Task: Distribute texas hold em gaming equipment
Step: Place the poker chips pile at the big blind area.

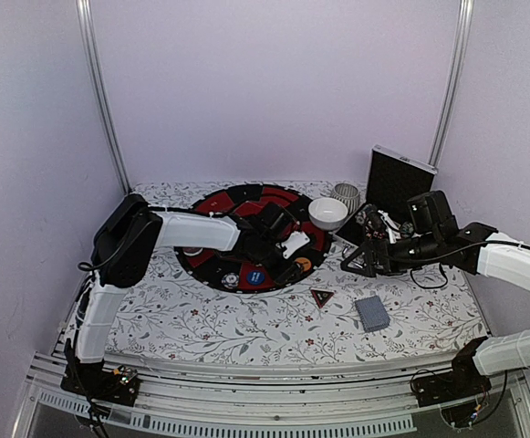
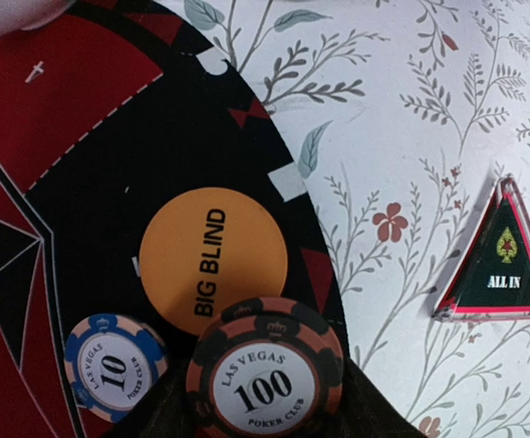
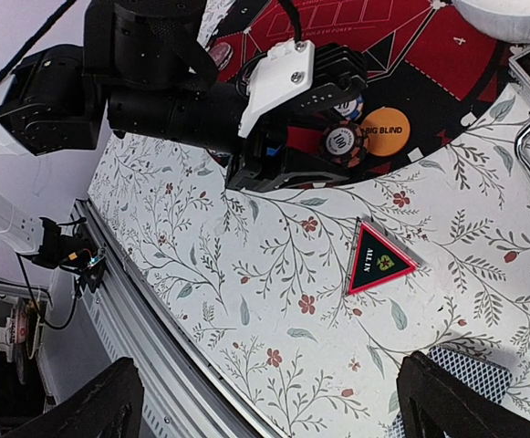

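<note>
A black-and-orange "100" poker chip point(image 2: 265, 370) sits between my left gripper's point(image 2: 266, 401) fingers, over the edge of the round red-and-black mat point(image 2: 82, 109). Both fingers press against its sides. It overlaps the orange "BIG BLIND" disc point(image 2: 214, 260); a blue "10" chip point(image 2: 114, 365) lies to its left. From the right wrist the same chip point(image 3: 339, 141) shows at the left gripper's point(image 3: 324, 155) tip. The black-red "ALL IN" triangle point(image 1: 322, 297) lies on the flowered cloth, with the grey-blue deck of cards point(image 1: 372, 313) to its right. My right gripper point(image 3: 274, 401) hangs open over the cloth, empty.
A white bowl point(image 1: 327, 213) and a ribbed grey cup point(image 1: 345, 193) stand at the mat's back right. The silver-edged black case point(image 1: 399, 178) stands open behind the right arm. A blue disc point(image 1: 255, 276) and another chip point(image 1: 231, 280) lie on the mat's near edge.
</note>
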`<action>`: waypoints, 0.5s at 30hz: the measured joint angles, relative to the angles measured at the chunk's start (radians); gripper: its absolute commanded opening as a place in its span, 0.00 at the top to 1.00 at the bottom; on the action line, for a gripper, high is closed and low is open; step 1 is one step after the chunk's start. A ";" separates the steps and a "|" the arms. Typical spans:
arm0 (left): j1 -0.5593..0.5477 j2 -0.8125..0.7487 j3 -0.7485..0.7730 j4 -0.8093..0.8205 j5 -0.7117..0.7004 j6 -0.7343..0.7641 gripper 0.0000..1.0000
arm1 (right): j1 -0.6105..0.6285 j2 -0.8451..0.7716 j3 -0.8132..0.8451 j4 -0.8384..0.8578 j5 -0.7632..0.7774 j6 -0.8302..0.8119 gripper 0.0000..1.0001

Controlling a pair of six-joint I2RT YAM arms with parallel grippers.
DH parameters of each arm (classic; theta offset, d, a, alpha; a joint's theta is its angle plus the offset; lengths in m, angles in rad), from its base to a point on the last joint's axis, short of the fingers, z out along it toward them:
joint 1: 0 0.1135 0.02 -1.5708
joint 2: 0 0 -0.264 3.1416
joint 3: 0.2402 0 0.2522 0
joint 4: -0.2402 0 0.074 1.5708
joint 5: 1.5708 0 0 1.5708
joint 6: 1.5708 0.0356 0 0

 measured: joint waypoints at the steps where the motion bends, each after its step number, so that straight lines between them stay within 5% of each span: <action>1: 0.000 0.000 0.000 0.000 0.000 0.000 0.48 | 0.000 0.000 0.000 0.000 0.000 0.000 0.01; 7: 0.000 -0.005 -0.008 0.008 0.003 0.000 0.32 | 0.000 0.000 0.000 0.000 -0.003 0.000 0.01; 12: 0.005 -0.036 -0.055 0.024 0.008 0.000 0.28 | 0.000 0.005 0.000 0.000 -0.002 0.003 0.01; 15: 0.009 -0.054 -0.075 0.023 0.004 0.001 0.08 | 0.000 0.012 0.001 0.000 -0.002 0.005 0.01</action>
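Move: The poker chips pile, "100" on top, already stands between my loosened left fingers, practically at the hand point. From that hand the orange big blind disc lies about 3 cm ahead and 3 cm right, the blue "10" chips some 4 cm ahead and 2 cm left, and the all-in triangle roughly 7 cm back and 7 cm right. From my right hand the pile is about 11 cm ahead, 15 cm left and 16 cm below. I keep my left hand in place around the 100 pile while its already loosened fingers spread wider, from about half to three quarters open. Still opening, I begin to draw away from the pile, some 1.5 cm, mostly to my left with a little back and up, the wrist unturned. ##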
